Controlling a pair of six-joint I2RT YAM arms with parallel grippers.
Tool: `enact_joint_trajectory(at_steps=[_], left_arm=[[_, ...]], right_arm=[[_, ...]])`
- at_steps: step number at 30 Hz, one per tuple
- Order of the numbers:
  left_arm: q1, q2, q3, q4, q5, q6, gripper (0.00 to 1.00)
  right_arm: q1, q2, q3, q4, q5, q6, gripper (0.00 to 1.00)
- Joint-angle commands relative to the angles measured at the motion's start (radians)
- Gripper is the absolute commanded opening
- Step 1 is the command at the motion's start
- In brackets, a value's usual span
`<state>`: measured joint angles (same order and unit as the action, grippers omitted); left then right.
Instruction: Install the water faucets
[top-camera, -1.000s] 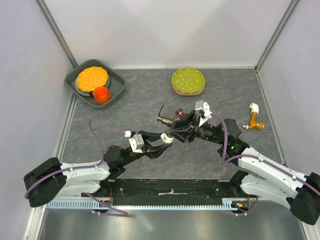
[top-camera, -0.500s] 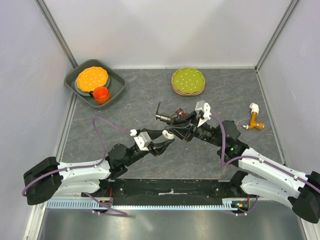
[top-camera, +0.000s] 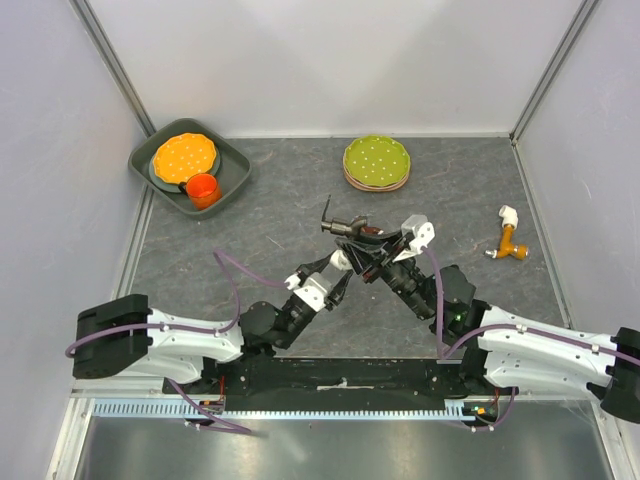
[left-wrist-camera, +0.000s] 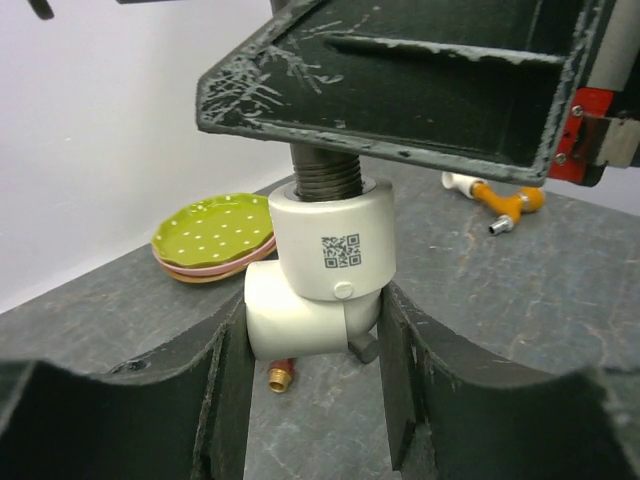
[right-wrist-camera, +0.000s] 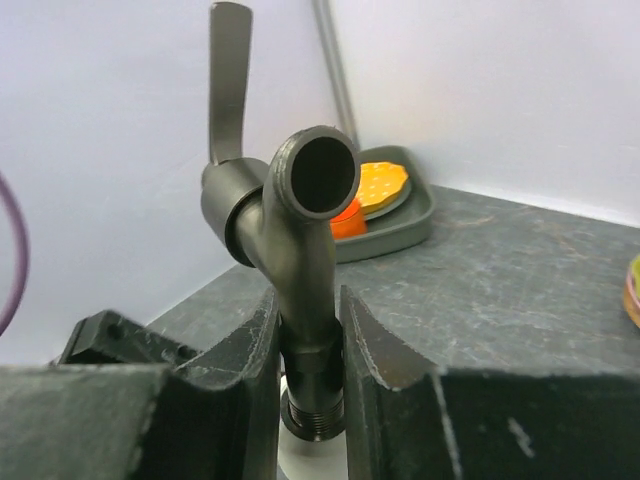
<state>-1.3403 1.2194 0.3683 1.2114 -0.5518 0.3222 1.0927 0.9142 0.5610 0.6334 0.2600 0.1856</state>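
Observation:
In the middle of the table the two grippers meet. My left gripper (left-wrist-camera: 315, 340) is shut on a white elbow fitting (left-wrist-camera: 325, 275) that carries a small QR label. My right gripper (right-wrist-camera: 308, 340) is shut on the stem of the dark grey bent tap (right-wrist-camera: 300, 230). The tap's threaded end (left-wrist-camera: 325, 178) sits in the top of the elbow. From above, the grey tap (top-camera: 340, 222) sticks up and to the left of both grippers, lever uppermost. A reddish-brown tap with a brass thread (left-wrist-camera: 278, 375) lies on the table below the elbow.
An orange tap with a white elbow (top-camera: 510, 240) lies at the right. Green dotted plates (top-camera: 376, 162) are stacked at the back centre. A grey tray (top-camera: 232, 180) at the back left holds an orange plate and an orange cup (top-camera: 202, 189). White walls close three sides.
My right gripper has stayed shut on the grey tap's stem and its wrist has turned. The left arm has slid right and forward with the elbow, and the tap's lever now points up.

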Motion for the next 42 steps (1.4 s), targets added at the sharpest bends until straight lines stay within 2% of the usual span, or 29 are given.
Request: enact_joint_trajectory(at_steps=[1,10,14,17,19,20,22,23,29,34,38,41,42], left_arm=[[-0.053,0.046,0.132,0.117,-0.066,0.213,0.02],[-0.069,0.086,0.231,0.019,-0.206,0.241,0.02],[-0.071,0.088,0.235,0.005,-0.240,0.238,0.02],[-0.063,0.074,0.221,-0.022,-0.243,0.203,0.02],[-0.042,0.046,0.207,-0.074,-0.237,0.129,0.02],[-0.033,0.029,0.199,-0.125,-0.220,0.095,0.02],[-0.001,-0.003,0.161,-0.159,-0.165,0.011,0.02],[0.010,-0.039,0.146,-0.171,-0.143,-0.009,0.02],[0.102,-0.173,0.060,-0.249,0.059,-0.110,0.02],[0.199,-0.268,0.015,-0.375,0.238,-0.187,0.02],[0.237,-0.328,0.009,-0.470,0.300,-0.187,0.02],[0.245,-0.359,0.035,-0.588,0.326,-0.153,0.02],[0.245,-0.363,0.050,-0.622,0.331,-0.140,0.02]], right_arm=[[0.093,0.049,-0.041,-0.020,0.201,-0.004,0.00],[0.205,0.143,-0.058,0.061,0.422,-0.034,0.00],[0.223,0.170,-0.062,0.097,0.469,-0.005,0.00],[0.223,0.164,-0.058,0.088,0.446,0.006,0.01],[0.225,0.147,-0.052,0.059,0.427,0.006,0.14],[0.225,0.140,-0.041,0.042,0.401,0.008,0.29],[0.223,0.117,-0.030,-0.009,0.381,0.011,0.41],[0.223,0.106,-0.021,-0.027,0.372,0.011,0.51],[0.205,0.028,0.019,-0.175,0.303,0.005,0.76],[0.161,-0.064,0.056,-0.314,0.207,0.002,0.84],[0.124,-0.136,0.106,-0.457,0.167,-0.012,0.88],[0.092,-0.178,0.190,-0.608,0.121,-0.021,0.88],[0.072,-0.179,0.221,-0.712,0.105,-0.024,0.89]])
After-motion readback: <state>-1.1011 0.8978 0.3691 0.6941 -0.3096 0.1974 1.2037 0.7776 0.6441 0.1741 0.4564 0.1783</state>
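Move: My right hand grips the dark grey faucet by its neck. The white elbow it screws into, held in my left hand, sits about 6 cm below my right fingertips, 2 cm back and 2 cm left. From my left hand, the faucet's middle is some 8 cm up and 2 cm ahead, level sideways; the brown faucet lies on the table roughly 12 cm ahead, 7 cm right and 22 cm down, the plate stack 38 cm ahead and 12 cm right. I twist the joint tighter, my right hand turning the faucet about 20 degrees clockwise while my left turns the elbow 15 counter-clockwise, both easing forward and down. Then my right fingers open wide, let go of the neck and back off about 3 cm towards my base, while my left keeps its hold and carries the pair some 4 cm left. ##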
